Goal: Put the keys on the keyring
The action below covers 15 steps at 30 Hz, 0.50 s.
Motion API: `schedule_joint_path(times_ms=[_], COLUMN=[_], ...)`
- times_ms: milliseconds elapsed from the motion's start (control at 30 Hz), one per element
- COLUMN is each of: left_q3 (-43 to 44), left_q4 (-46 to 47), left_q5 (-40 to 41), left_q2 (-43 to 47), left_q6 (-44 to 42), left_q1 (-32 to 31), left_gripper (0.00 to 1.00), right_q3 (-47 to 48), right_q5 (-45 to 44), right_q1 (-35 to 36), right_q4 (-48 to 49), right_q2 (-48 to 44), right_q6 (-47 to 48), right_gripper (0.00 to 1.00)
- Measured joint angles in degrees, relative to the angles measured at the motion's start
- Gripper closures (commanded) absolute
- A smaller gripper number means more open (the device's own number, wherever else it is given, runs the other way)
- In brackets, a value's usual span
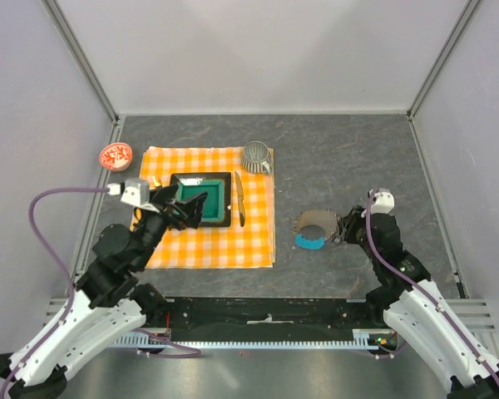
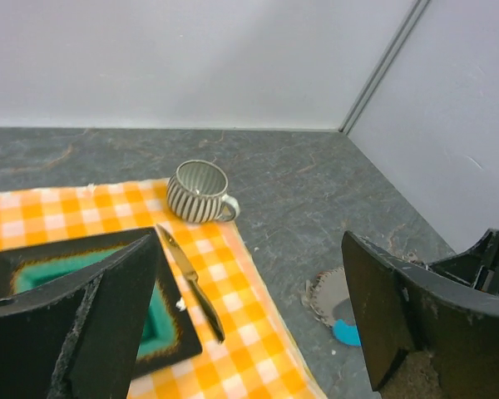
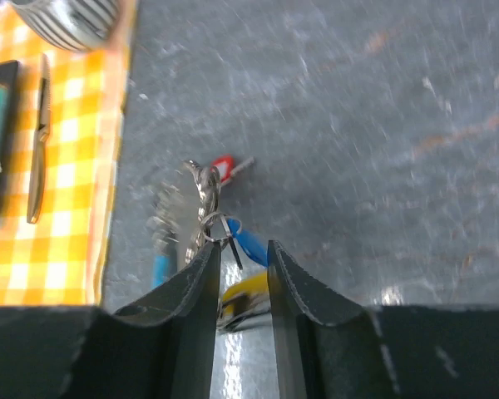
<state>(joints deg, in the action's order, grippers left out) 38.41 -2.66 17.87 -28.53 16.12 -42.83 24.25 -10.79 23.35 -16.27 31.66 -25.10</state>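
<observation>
The keyring (image 1: 316, 223), a thin chain loop with a flat cyan tag (image 1: 308, 242), hangs over the dark table right of the cloth. In the right wrist view its chain (image 3: 203, 193) runs up from my right gripper (image 3: 244, 247). The jaws stand a little apart, and a small ring touches the left fingertip. The keys hang by it: a red one (image 3: 223, 167), a blue one (image 3: 249, 243) and a yellow one (image 3: 246, 291), which shows in the gap below the jaws. My left gripper (image 2: 249, 249) hangs wide open and holds nothing above the green plate (image 1: 225, 199).
An orange checkered cloth (image 1: 208, 245) carries the plate, a knife (image 1: 240, 199) and a ribbed grey cup (image 1: 256, 156). A small red and white dish (image 1: 116, 155) sits at the back left. Walls close in the table on three sides.
</observation>
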Motion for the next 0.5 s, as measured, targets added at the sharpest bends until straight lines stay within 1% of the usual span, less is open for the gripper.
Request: schedule_joint_path(times_ms=[33, 100, 133, 233, 300, 367, 400, 433, 500], left_q3=[-0.15, -0.31, -0.52, -0.96, -0.98, -0.96, -0.94, -0.85, -0.37], left_q4=[-2.56, -6.12, -7.82, -12.61, -14.60, -15.82, -16.63, -17.51, -18.84], left_q5=[0.44, 1.44, 1.88, 3.56, 4.50, 4.59, 4.57, 4.55, 4.50], left_q2=[2.69, 6.69, 8.57, 13.20, 14.67, 14.78, 14.56, 14.14, 12.70], left_q6=[0.46, 1.03, 1.25, 2.32, 2.51, 2.51, 2.51, 2.49, 2.47], left_q1=[0.00, 0.00, 0.00, 0.00, 0.00, 0.00, 0.00, 0.00, 0.00], left_gripper=[0.04, 0.04, 0.04, 0.01, 0.00, 0.01, 0.01, 0.01, 0.01], right_q3=[-1.01, -2.64, -3.30, -3.89, -3.78, -3.32, -2.82, -2.19, 0.37], right_q5=[-0.33, -1.14, -1.64, -3.72, -5.38, -7.43, -8.37, -9.11, -11.34], right_q1=[0.02, 0.02, 0.02, 0.02, 0.02, 0.02, 0.02, 0.02, 0.02], right_q4=[-1.46, -4.37, -5.31, -7.43, -7.87, -8.74, -9.31, -9.86, -10.97], right_q2=[-1.05, -3.13, -4.33, -7.39, -8.44, -8.79, -9.01, -9.16, -10.19], right_q6=[-1.49, -4.13, -5.16, -7.89, -8.79, -9.05, -9.03, -8.87, -8.00], right_gripper=[0.57, 0.53, 0.50, 0.45, 0.41, 0.36, 0.34, 0.30, 0.26])
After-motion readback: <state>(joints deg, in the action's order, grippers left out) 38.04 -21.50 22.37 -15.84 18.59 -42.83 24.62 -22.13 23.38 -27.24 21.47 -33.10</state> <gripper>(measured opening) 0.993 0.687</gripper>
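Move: The keyring with its keys is right at the right hand's opening fingertips, its middle about 7 cm to the left, 1 cm ahead and some 5 cm below. Beyond it on the checked cloth stand the knife, roughly 11 cm ahead and 30 cm left of the right hand, and the mug, about 24 cm ahead and 26 cm left, both some 10 cm lower. From the left hand the keyring lies about 30 cm right, 3 cm ahead and 24 cm below. The right hand lets the keyring and keys come free, its fingers spreading from about a third to two thirds open as it dips some 3 cm and eases back. It then climbs again and pulls off to the right, about 4 cm overall, swinging clockwise. The left hand, wide open and empty, goes on withdrawing left and back, then sinks, about 5 cm leftward. ##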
